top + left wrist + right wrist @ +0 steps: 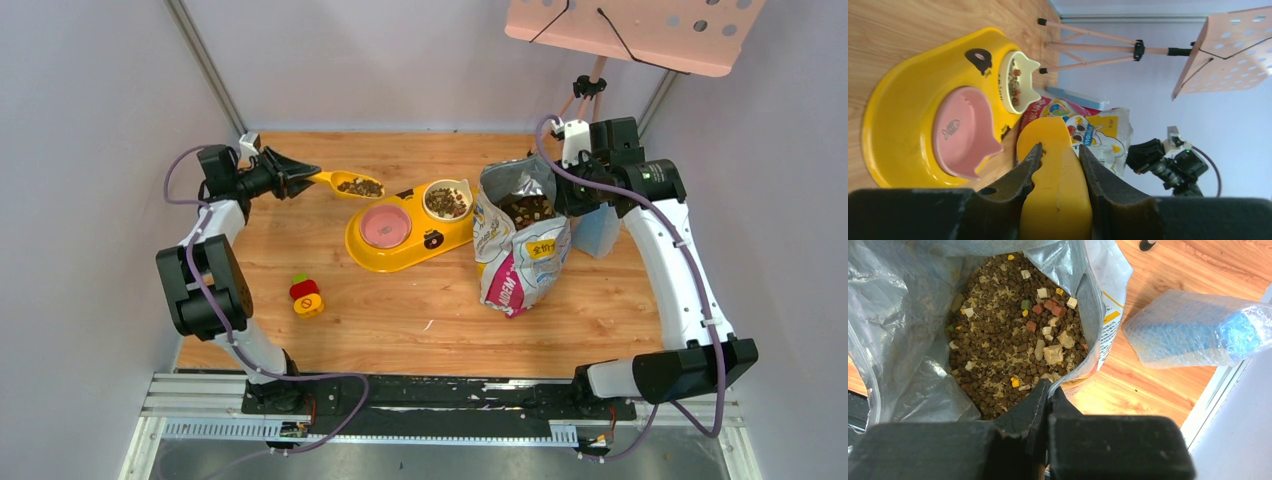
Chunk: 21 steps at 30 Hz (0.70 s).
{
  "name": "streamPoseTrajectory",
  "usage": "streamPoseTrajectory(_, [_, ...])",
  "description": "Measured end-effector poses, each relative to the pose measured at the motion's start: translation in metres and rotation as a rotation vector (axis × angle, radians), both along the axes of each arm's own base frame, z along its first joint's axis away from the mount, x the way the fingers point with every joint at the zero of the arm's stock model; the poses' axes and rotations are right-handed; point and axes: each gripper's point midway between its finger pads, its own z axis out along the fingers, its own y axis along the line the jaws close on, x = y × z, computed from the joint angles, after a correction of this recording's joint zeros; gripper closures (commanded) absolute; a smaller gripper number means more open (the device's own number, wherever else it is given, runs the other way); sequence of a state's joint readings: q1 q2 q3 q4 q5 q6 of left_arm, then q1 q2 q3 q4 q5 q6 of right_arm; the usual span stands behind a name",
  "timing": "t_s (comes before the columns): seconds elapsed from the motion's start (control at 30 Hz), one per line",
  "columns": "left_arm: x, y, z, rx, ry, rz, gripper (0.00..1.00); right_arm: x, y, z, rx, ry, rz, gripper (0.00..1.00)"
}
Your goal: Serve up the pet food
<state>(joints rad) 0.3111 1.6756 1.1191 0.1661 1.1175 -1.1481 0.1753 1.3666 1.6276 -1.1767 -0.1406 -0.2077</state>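
My left gripper is shut on the handle of a yellow scoop, held level above the wood floor left of the feeder. The scoop's bowl carries a heap of pet food. A yellow feeder holds an empty pink bowl and a white bowl with some kibble in it. The open foil bag stands to the right, with pet food showing inside. My right gripper is shut on the bag's rim at its right side.
A small red, yellow and green toy sits on the floor ahead of the left arm. A blue bubble-wrapped packet stands just right of the bag. A tripod with a pink perforated board rises at the back right. Walls close in on both sides.
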Motion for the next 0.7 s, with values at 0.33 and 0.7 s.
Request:
streamPoseTrajectory(0.33, [0.009,0.006,-0.039,0.146,0.033,-0.027,1.00,-0.003,-0.001,0.002,0.001,-0.007,0.000,1.00])
streamPoseTrajectory(0.7, [0.019,-0.019,-0.066,0.420,-0.001,-0.112,1.00,-0.004,-0.001,0.002,0.001,-0.011,-0.001,1.00])
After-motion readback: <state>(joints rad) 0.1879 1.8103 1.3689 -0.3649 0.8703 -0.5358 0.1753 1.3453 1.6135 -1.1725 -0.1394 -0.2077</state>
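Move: Over the table's left part, the left hand still holds the loaded scoop, pointing right. The pink bowl is its aim, some 13 cm to the hand's right, about 6 cm ahead and 20 cm below. The filled white bowl stands about 15 cm farther right and 7 cm farther out than the pink one; the stacked toy lies about 14 cm back and 7 cm left of the hand. From the right hand, the pink bowl lies roughly 16 cm ahead, 37 cm left and 23 cm below. Sinking about 6 to 7 cm, the left hand brings the scoop down to the pink bowl, easing some 2 cm forward on the way and about 2 cm to the right late on. The wrist tips steadily by about 25 degrees, right side down, so that the scoop's tip dips over the bowl while the fingers keep their hold on the handle. ##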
